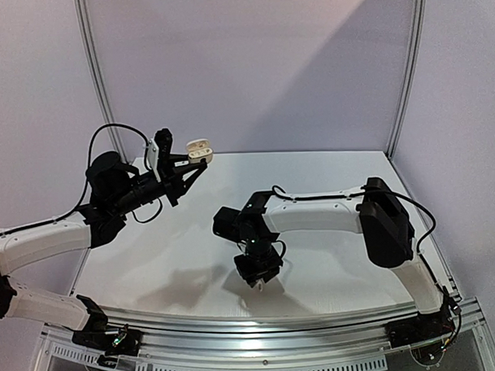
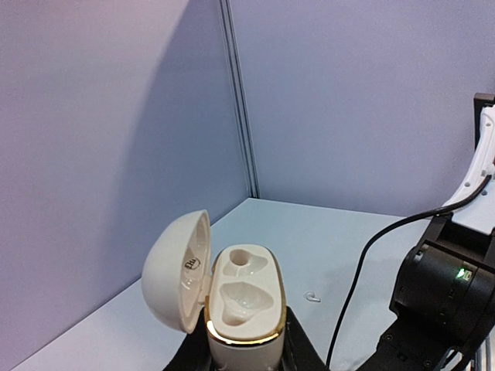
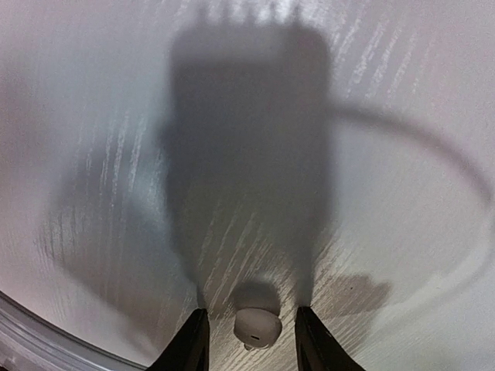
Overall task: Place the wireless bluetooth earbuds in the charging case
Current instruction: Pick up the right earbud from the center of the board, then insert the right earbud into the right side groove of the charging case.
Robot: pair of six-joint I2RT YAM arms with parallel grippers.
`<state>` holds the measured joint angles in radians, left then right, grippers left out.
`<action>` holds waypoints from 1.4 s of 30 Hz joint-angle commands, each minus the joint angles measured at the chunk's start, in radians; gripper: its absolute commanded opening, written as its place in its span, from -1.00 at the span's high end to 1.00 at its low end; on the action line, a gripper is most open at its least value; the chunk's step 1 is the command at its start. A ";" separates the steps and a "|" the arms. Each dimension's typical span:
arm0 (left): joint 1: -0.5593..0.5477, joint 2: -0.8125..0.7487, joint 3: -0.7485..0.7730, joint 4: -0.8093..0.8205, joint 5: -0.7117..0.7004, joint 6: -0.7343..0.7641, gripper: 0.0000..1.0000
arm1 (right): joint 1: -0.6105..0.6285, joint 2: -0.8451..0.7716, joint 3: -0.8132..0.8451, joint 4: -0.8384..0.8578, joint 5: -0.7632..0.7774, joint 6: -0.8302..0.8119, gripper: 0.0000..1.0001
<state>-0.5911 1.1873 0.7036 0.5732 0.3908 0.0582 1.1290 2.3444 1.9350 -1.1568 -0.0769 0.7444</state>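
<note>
My left gripper (image 1: pixel 191 165) is raised above the table's back left and is shut on the white charging case (image 1: pixel 199 148). In the left wrist view the case (image 2: pixel 244 297) stands upright between my black fingers (image 2: pixel 303 352), with its lid (image 2: pixel 176 270) swung open to the left. Both gold-rimmed cavities are empty. My right gripper (image 1: pixel 257 276) points down at the table near the front. A white earbud (image 3: pixel 257 328) lies on the table between its fingers (image 3: pixel 193 340). There is a gap on each side of it, so the jaws are open and not touching it. The other earbud is also in view.
The other earbud lies on the table (image 1: pixel 328 174) beyond the case. The right arm's black joint and cable (image 2: pixel 445 290) fill the right side of the left wrist view. The table's curved metal front rim (image 3: pixel 46 332) is close to my right gripper. Walls enclose the back and sides.
</note>
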 commanded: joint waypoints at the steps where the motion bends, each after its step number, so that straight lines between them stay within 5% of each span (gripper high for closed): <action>1: 0.010 0.008 -0.008 0.019 0.011 -0.006 1.00 | 0.008 0.045 0.010 -0.001 0.011 0.000 0.31; 26: 0.011 0.006 -0.015 0.020 0.010 -0.005 1.00 | -0.024 -0.078 0.017 0.058 0.124 -0.062 1.00; 34: 0.011 0.000 -0.012 0.028 0.004 -0.002 1.00 | -0.046 -0.428 -0.034 0.357 0.317 -0.319 1.00; 42: 0.009 0.013 0.006 0.072 0.068 0.018 1.00 | -0.045 -0.709 -0.166 0.833 0.279 -0.534 1.00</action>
<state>-0.5888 1.1889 0.7036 0.5938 0.4118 0.0601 1.0836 1.6970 1.8465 -0.6247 0.2012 0.3538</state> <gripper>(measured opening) 0.229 0.147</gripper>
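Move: The right earbud is already between the right hand's open fingertips, practically at the hand point on the table. The open white charging case, in the left gripper, is some 12 cm ahead of the right hand, 11 cm to its left and 31 cm up; a clear earbud rests about 20 cm ahead and 17 cm to its right. From the left hand the right earbud is about 11 cm back, 12 cm right and 31 cm below. Holding low and still over the board, the right hand first closes its fingers and pinches the earbud. It then lifts away ever faster, straight up for the most part, some 33 cm, with roughly 8 cm forward, towards the charging case, while the wrist swings the downward fingers up by about 65 degrees to point forward and left. The left gripper keeps the case still. ##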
